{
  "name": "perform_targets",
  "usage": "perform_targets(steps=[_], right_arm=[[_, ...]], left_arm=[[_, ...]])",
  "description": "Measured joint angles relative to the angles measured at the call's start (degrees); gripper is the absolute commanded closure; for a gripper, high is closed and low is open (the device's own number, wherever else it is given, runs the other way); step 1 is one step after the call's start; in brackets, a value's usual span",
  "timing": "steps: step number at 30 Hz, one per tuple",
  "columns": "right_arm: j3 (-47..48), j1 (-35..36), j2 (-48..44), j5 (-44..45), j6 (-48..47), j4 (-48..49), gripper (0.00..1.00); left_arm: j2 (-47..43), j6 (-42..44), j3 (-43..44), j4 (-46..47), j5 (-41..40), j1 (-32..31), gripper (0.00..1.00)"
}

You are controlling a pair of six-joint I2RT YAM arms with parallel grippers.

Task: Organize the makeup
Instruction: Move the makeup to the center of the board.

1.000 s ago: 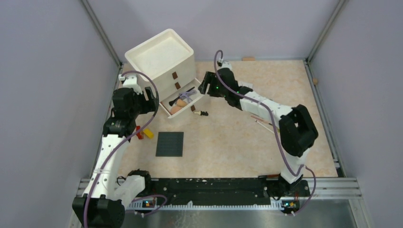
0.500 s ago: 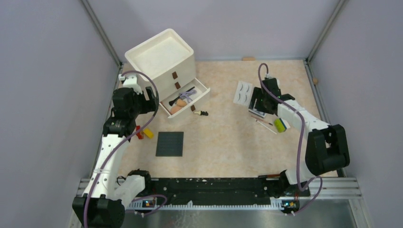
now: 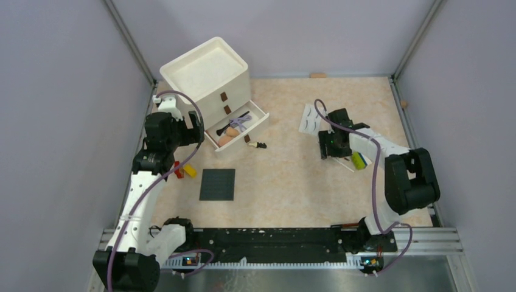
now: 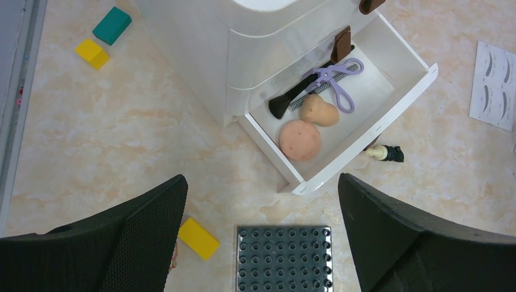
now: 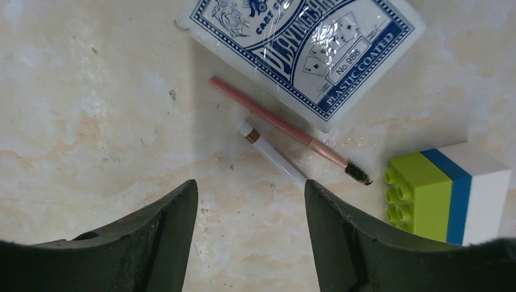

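The white drawer unit (image 3: pixel 207 79) has its bottom drawer (image 4: pixel 398 100) pulled out. In it lie a round peach puff (image 4: pixel 299 139), a peach sponge (image 4: pixel 320 112), a purple lash curler (image 4: pixel 334 79) and a dark brush (image 4: pixel 291 100). A small dark-and-cream tube (image 4: pixel 384 153) lies on the table by the drawer's front. The white eyelash card (image 3: pixel 310 118) lies at centre right. My right gripper (image 5: pixel 251 185) is open just short of a pink spoolie brush (image 5: pixel 286 128) and a thin clear stick (image 5: pixel 272 152). My left gripper (image 4: pixel 263 179) hangs open and empty, high above the table before the drawer.
A pack of playing cards (image 5: pixel 304 48) lies beside the spoolie, and a green, blue and white brick (image 5: pixel 450 194) sits to its right. The dark studded plate (image 4: pixel 283 258) is below the left gripper, with a yellow brick (image 4: pixel 198 238) and a red brick (image 4: pixel 112 25) nearby.
My right arm has swung from the open drawer to the right side of the table and now sits over the thin brushes. The left arm has stayed in place.
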Motion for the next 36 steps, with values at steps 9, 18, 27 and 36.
perform_targets(steps=[9, 18, 27, 36], right_arm=[[0.9, 0.0, 6.2, -0.5, -2.8, 0.1, 0.37], [1.2, -0.8, 7.0, -1.7, -3.7, 0.3, 0.53], [1.9, -1.2, 7.8, -2.6, -4.2, 0.9, 0.75], [1.9, -1.3, 8.0, -4.9, -4.1, 2.5, 0.98]], left_arm=[[0.0, 0.0, 0.0, 0.0, 0.0, 0.0, 0.01], [0.0, 0.0, 0.0, 0.0, 0.0, 0.0, 0.01], [0.4, 0.0, 0.0, 0.0, 0.0, 0.0, 0.01], [0.4, 0.0, 0.0, 0.0, 0.2, 0.0, 0.01]])
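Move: The white stick lies on the table about 3 cm below the right hand; its capped end is 1 cm ahead, its middle some 5 cm right and 2 cm back. The pink brow brush is about 3 cm right and 1 cm ahead, the card box 7 cm ahead and 4 cm right, the toy bricks 12 cm right and 3 cm back. From the left hand, the stick is roughly 53 cm right, 2 cm back and 22 cm down. The right hand sinks about 3 cm to the white stick and pinches it near its capped end, fingers nearly shut. ##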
